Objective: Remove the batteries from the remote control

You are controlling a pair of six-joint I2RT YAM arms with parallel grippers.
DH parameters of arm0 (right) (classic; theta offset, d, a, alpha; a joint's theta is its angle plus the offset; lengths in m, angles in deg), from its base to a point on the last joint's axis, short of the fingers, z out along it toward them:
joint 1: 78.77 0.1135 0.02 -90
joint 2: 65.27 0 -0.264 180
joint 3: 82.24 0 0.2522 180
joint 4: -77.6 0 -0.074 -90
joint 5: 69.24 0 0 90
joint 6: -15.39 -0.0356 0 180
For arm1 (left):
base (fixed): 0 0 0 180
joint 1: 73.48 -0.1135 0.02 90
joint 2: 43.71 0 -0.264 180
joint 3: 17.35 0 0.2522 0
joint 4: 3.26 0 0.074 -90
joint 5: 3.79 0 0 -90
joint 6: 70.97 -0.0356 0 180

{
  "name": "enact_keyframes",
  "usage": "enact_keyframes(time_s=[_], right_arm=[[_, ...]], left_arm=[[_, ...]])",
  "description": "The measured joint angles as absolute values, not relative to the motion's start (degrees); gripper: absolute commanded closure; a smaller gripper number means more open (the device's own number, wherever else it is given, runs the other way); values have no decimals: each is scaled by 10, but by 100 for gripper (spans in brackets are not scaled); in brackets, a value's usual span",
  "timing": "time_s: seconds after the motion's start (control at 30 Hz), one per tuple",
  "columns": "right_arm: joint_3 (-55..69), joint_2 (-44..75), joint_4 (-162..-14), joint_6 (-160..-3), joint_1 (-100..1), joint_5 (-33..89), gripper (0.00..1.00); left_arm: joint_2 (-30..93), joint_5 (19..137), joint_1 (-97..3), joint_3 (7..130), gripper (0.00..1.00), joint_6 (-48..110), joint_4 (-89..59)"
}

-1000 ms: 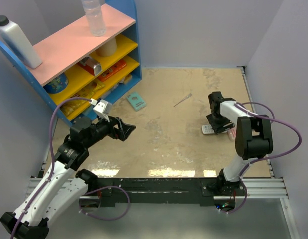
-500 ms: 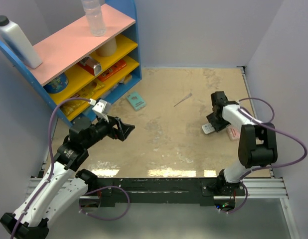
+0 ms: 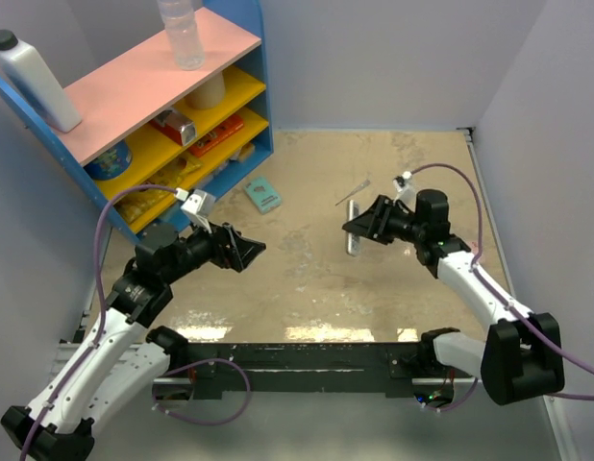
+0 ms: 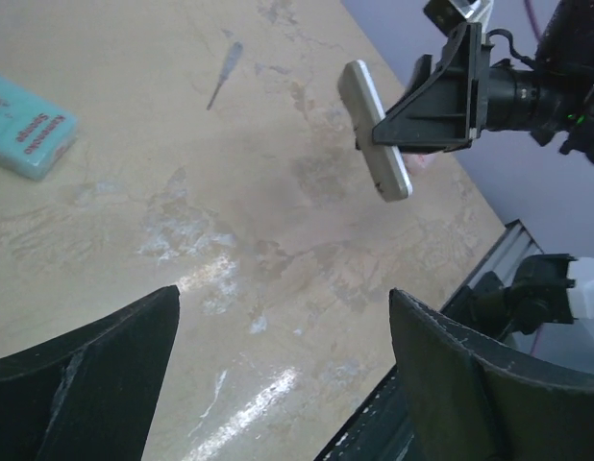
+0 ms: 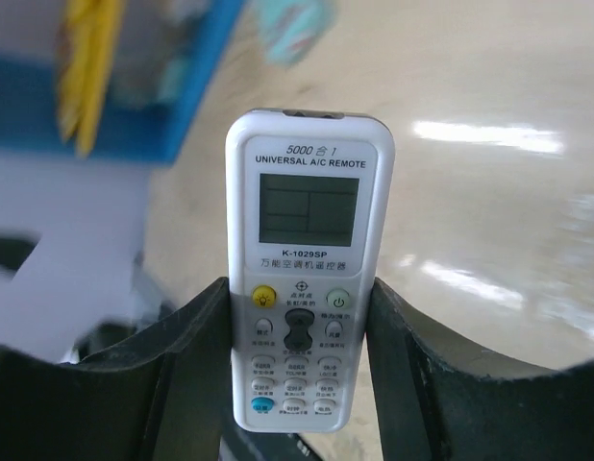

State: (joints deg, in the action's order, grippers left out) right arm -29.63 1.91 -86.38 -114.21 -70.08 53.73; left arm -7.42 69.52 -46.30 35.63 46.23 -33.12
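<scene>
My right gripper is shut on the remote control, a slim white-grey bar held above the middle of the table. In the right wrist view the remote control shows its screen and buttons, with the gripper clamping its lower half from both sides. My left gripper stands open to the left of it, pointing toward it with a gap between. In the left wrist view the open gripper holds nothing, and the remote control hangs edge-on ahead. The batteries are hidden.
A teal flat box lies near the shelf foot, and a thin grey stick lies behind the remote. The blue shelf unit with yellow and pink boards fills the back left. Walls close the table at back and right.
The right arm lifted the remote off the table at the right and swung it left to mid-table, turning it upright. The left gripper has barely moved.
</scene>
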Motion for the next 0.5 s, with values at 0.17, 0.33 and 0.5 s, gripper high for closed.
enact_keyframes(time_s=[0.17, 0.33, 0.5], right_arm=[[-323, -17, -1019, -1173, -603, 671, 76], [-338, -56, -1143, -1221, -542, 730, 75], [-338, -52, -1200, -1235, -512, 758, 75]], left_arm=[[-39, 626, -463, 363, 5, 505, -274], [2, 557, -463, 362, 4, 560, -189], [40, 489, -462, 353, 4, 615, -75]])
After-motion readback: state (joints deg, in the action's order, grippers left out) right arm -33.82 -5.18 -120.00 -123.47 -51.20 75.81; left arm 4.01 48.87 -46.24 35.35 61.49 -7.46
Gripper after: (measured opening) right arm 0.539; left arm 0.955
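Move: The remote control is already pinched in my right hand, and my open left gripper, where I am taking it, is about 23 cm to the left, 9 cm back and 9 cm higher. The small screwdriver lies roughly 17 cm ahead of my right hand, 2 cm left and 15 cm below; the teal box is 16 cm ahead, 25 cm left and 14 cm below. From my left hand the remote is some 9 cm ahead, 23 cm right and 9 cm lower. I keep my pinch on the remote and swing it back, up and left, about 12 cm each way, towards my left gripper, turning the right hand some 40 degrees counter-clockwise while its fingers tip up out of their downward slant. My left hand comes to meet it, moving right and rising about 5 cm, rolling its left side down and turning clockwise, fingers staying wide open. ##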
